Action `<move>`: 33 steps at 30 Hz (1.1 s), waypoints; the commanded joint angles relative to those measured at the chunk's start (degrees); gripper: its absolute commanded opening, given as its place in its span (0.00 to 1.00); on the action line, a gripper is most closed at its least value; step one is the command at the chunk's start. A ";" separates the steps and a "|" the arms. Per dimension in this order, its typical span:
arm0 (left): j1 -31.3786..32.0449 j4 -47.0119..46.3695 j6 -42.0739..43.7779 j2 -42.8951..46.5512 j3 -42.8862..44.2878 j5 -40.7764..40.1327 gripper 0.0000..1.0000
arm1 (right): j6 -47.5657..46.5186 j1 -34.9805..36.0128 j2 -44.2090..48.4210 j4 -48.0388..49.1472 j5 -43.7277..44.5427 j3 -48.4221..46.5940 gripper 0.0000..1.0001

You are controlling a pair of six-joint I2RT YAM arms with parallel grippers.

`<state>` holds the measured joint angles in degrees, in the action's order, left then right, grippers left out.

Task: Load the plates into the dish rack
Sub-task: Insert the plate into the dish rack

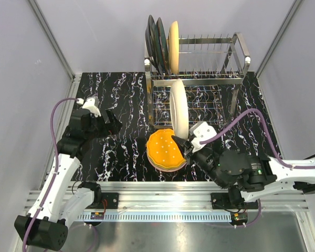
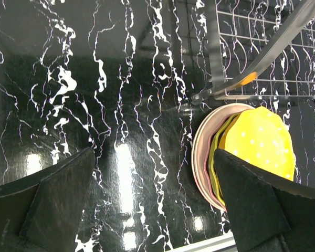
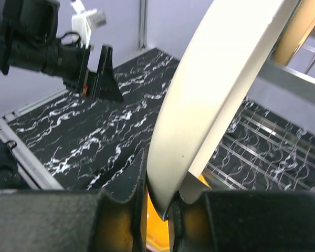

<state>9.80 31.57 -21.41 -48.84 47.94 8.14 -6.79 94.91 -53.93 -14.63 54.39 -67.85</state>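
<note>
A chrome dish rack (image 1: pixel 236 79) stands at the back with three dark plates (image 1: pixel 156 44) and a cream-yellow plate (image 1: pixel 174 39) upright at its left end. My right gripper (image 1: pixel 187 143) is shut on the rim of a cream plate (image 1: pixel 179 107), held on edge above the table in front of the rack; in the right wrist view the cream plate (image 3: pixel 215 79) rises between the fingers (image 3: pixel 128 181). Under it lies a stack of plates topped by an orange one (image 1: pixel 166 147), with green and pink rims (image 2: pixel 201 157) below. My left gripper (image 2: pixel 155 202) hangs open to the left of the stack.
The black marbled table (image 1: pixel 121 105) is bounded by grey walls left and right and a metal rail (image 1: pixel 163 191) at the near edge. The rack's lower wire grid (image 1: pixel 205 105) lies just behind the held plate.
</note>
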 commanded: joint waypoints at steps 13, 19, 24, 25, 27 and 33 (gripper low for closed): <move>-0.31 -3.71 0.84 0.50 0.22 1.17 0.99 | -14.59 -21.68 -2.21 0.68 -11.55 -17.21 0.15; -0.40 -3.89 0.75 -0.11 0.05 1.79 0.99 | -8.43 -39.78 -9.68 -6.01 -26.07 -25.83 0.16; -0.49 -3.80 0.75 -0.20 -0.13 1.96 0.99 | -1.57 -52.27 -15.93 -7.78 -43.20 -33.65 0.16; -0.49 -3.89 0.67 -0.38 -0.04 2.14 0.99 | 0.09 -54.98 -18.46 -8.82 -47.23 -36.36 0.16; -0.49 -3.97 0.58 -0.55 -0.22 2.67 0.99 | 1.33 -56.76 -20.85 -9.45 -49.81 -38.57 0.15; -0.49 -4.24 0.32 -1.26 -0.31 3.72 0.99 | 2.56 -58.61 -25.69 -9.36 -52.19 -41.22 0.15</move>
<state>9.63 30.30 -21.37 -49.74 47.83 10.02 -6.26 37.21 -79.75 -25.74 7.66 -105.71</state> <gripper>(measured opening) 0.988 0.205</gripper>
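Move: The open slot for the held white plate, on the rack's upper tier, lies about 33 cm ahead of the right hand, 2 cm to its right and a little below it. The yellow plate stands some 6 cm to the left of that slot, with the dark plates some 11 cm left of it. The plate stack is about 13 cm ahead of the right hand, 5 cm left and 37 cm down. From the left hand the slot is about 19 cm ahead, 32 cm right and 17 cm higher. Keep the white plate pinched by its rim and lift it with the right gripper up and to the right, then swing it forward over the rack's front rail, some 22 cm in all, rising about 13 cm on the way. Turn the wrist roughly 20 degrees clockwise as you go, then about halfway back while easing left and starting down towards the slot right of the yellow plate. ##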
